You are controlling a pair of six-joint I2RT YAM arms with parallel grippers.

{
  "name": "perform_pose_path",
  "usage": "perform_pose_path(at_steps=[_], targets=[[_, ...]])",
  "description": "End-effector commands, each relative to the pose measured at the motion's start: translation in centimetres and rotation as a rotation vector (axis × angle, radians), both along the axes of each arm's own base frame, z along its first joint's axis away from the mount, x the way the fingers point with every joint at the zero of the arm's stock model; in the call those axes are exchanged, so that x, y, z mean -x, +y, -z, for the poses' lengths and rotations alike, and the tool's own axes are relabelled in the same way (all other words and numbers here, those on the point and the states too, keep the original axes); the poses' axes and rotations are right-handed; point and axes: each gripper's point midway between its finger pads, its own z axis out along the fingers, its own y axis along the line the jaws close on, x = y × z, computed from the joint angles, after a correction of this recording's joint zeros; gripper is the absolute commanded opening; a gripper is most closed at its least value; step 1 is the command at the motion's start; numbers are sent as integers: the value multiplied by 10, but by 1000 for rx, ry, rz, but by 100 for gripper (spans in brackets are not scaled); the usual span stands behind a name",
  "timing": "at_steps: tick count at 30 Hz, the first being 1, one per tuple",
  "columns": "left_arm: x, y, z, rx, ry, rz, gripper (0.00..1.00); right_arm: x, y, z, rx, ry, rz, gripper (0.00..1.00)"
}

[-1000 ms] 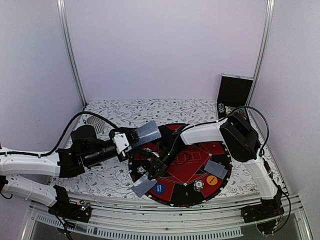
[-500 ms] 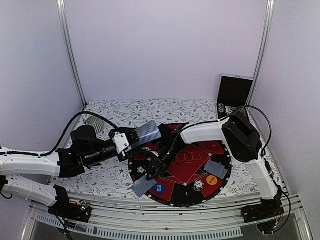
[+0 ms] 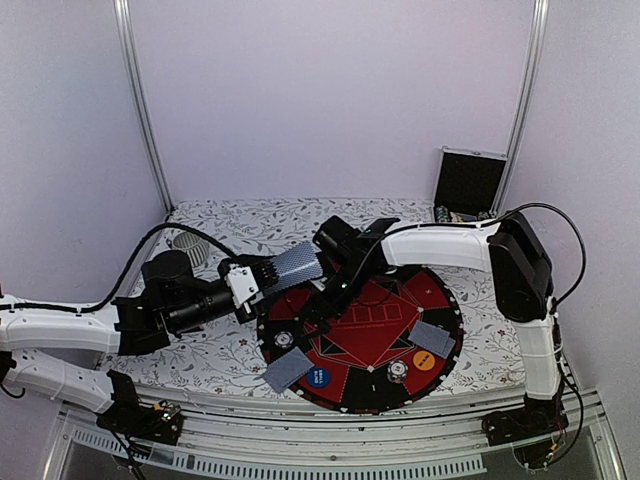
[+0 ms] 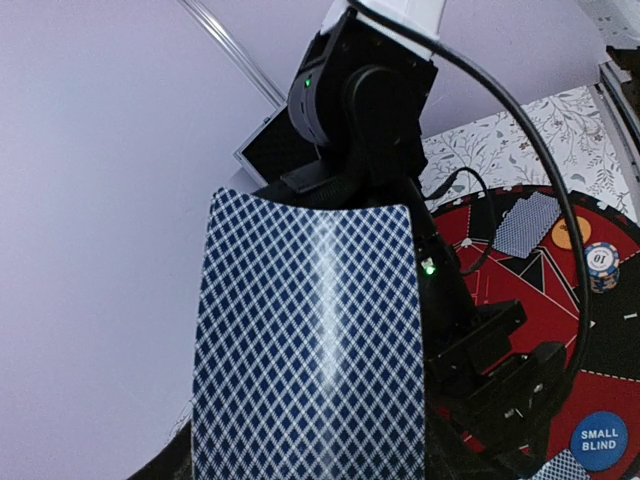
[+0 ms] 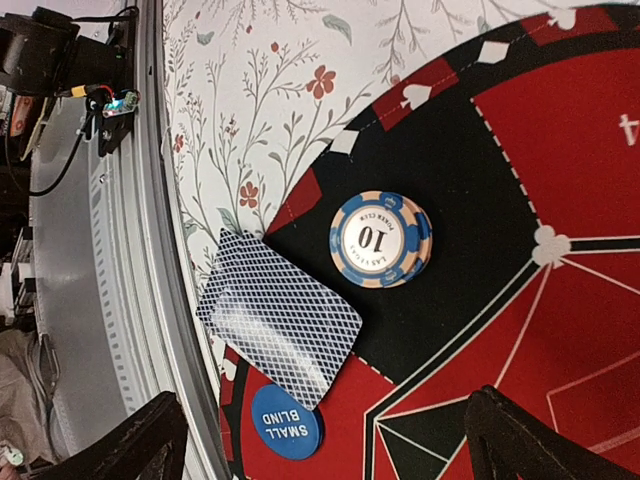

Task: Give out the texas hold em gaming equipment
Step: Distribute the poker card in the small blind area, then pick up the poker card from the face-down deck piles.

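Note:
My left gripper (image 3: 264, 272) is part open around a stack of blue-backed playing cards (image 3: 297, 264) (image 4: 310, 340), held above the left rim of the round red-and-black mat (image 3: 380, 335). The stack hides its fingers in the left wrist view. My right gripper (image 3: 312, 308) (image 5: 335, 448) hangs wide open over the mat, holding nothing. Below it lie a blue striped poker chip (image 5: 380, 240) (image 3: 284, 340), face-down cards (image 5: 280, 330) (image 3: 288, 370) and the blue marker disc (image 5: 285, 436) (image 3: 319, 378). More cards (image 3: 432, 338), another chip (image 3: 398, 371) and the orange marker disc (image 3: 425, 361) lie near right.
A ribbed grey cup (image 3: 190, 243) stands at the far left of the flowered cloth (image 3: 250, 225). A black silver-edged case (image 3: 467, 183) leans open at the back right corner. The right forearm (image 3: 440, 245) spans the mat's far side. A metal rail (image 5: 120, 300) runs along the table's near edge.
The right gripper has opened wide and lifted up and back from the mat's near-left part, leaving the chip and cards there. The left arm and its card stack have not moved.

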Motion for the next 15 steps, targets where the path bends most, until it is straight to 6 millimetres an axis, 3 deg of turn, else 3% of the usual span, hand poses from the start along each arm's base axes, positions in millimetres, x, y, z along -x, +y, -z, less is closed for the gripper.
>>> perform_pose_path(at_steps=[1, 6, 9, 12, 15], targets=[[6, -1, -11, 33, -23, 17, 52, -8, -16, -37, 9, -132, 24, 99], [7, 0, -13, 40, -27, 19, 52, -26, -43, -51, 90, -281, 90, 99], [7, 0, -14, 40, -29, 20, 52, -58, -66, -73, 131, -423, 223, 99], [7, -1, -11, 30, -30, 24, 52, -86, -82, -124, 18, -536, 378, 99], [8, -2, -9, 16, -34, 26, 52, -75, -75, -186, -259, -555, 397, 99]])
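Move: The two cards just laid in the small blind area lie about 8 cm back, 6 cm to the left and 6 cm below the empty right hand; its fingers are already open. The chip stack is some 7 cm farther out than these cards and 1 cm left of them; the small blind button is 7 cm to their right and 1 cm farther back. The dealer button lies roughly 17 cm ahead and 16 cm right of this hand. From the left hand, the cards lie about 10 cm back, 3 cm right and 24 cm below. Touching nothing, the right hand draws away from the laid cards, first nearly straight up, then also right and forward over the mat's middle, ending roughly 9 cm higher and 9 cm across. Its wide-open fingers stay open while the wrist swings them forward by nearly 30 degrees. The left hand stays put, keeping its pinch on the deck. ##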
